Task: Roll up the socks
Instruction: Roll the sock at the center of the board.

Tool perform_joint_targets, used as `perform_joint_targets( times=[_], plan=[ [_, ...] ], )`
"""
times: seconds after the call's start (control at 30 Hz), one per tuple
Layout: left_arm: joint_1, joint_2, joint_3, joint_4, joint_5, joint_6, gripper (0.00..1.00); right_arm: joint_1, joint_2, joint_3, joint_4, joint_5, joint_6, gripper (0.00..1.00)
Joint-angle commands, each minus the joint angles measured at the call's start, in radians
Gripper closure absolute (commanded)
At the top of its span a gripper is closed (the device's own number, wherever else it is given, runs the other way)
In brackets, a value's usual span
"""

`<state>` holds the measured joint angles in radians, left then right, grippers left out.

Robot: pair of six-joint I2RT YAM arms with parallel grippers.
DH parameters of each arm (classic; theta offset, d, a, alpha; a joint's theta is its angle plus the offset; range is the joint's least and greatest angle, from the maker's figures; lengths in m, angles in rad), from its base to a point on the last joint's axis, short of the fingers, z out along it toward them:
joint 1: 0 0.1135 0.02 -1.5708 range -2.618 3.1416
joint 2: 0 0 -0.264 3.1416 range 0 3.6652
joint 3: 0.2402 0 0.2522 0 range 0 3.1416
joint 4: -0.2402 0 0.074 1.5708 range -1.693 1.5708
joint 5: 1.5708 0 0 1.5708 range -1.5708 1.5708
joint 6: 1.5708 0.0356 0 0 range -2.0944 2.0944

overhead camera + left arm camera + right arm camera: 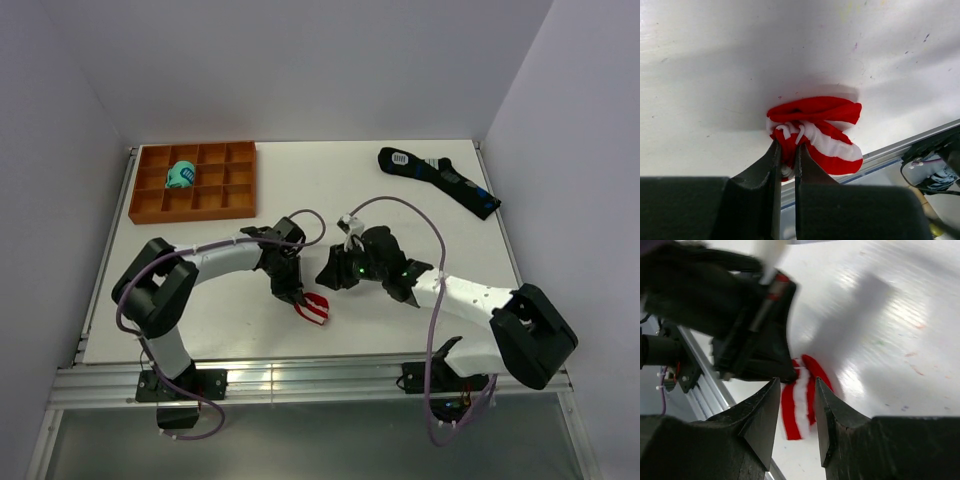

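The socks (316, 308) are a bunched red-and-white striped bundle lying near the table's front edge. My left gripper (298, 297) is shut on the near end of the socks (816, 129), with red fabric pinched between its fingers (774, 162). My right gripper (331, 273) hovers just to the right and above, apart from the bundle. In the right wrist view the right gripper (797, 382) stands open with nothing between its fingers, and the socks (801, 401) lie on the table beyond them, partly hidden by the left gripper (752, 337).
An orange compartment tray (236, 200) sits at the back left with a teal sock bundle (181, 176) in one cell. A long black sock (438, 178) lies at the back right. The metal rail (900, 147) of the table's front edge runs right beside the socks.
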<state>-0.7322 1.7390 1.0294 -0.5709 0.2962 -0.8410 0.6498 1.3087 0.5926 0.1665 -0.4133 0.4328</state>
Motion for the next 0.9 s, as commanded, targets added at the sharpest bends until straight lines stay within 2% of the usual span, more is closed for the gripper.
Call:
perform_joint_targets(
  times=[0.0, 0.27, 0.57, 0.87],
  plan=[
    [-0.001, 0.048, 0.03, -0.121, -0.002, 0.049, 1.0, 0.092, -0.051, -0.028, 0.123, 0.094, -0.011, 0.59],
    [0.014, 0.077, 0.063, -0.149, 0.04, 0.068, 1.0, 0.249, -0.065, -0.1, 0.179, 0.246, 0.003, 0.58],
    [0.039, 0.091, 0.066, -0.164, 0.075, 0.089, 1.0, 0.398, -0.057, -0.091, 0.122, 0.381, -0.017, 0.58],
    [0.042, 0.088, 0.064, -0.173, 0.07, 0.088, 1.0, 0.49, -0.026, -0.108, 0.094, 0.536, -0.008, 0.56]
  ],
)
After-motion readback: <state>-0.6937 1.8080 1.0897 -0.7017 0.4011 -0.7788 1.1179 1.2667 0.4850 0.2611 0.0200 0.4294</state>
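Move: The red-and-white sock, part rolled, is pinched in the left fingertips; its middle lies about 1 cm back and 2 cm to the right of them, roughly 1 cm lower. From the right hand, which is empty and raised, the sock's middle is some 5 cm back, 4 cm to the left and 9 cm below. The left fingertips are about 4 cm back, 6 cm left and 8 cm below the right hand. Right hand, part open, swings about 8 cm back and 4 left towards the sock the left keeps pinched. ##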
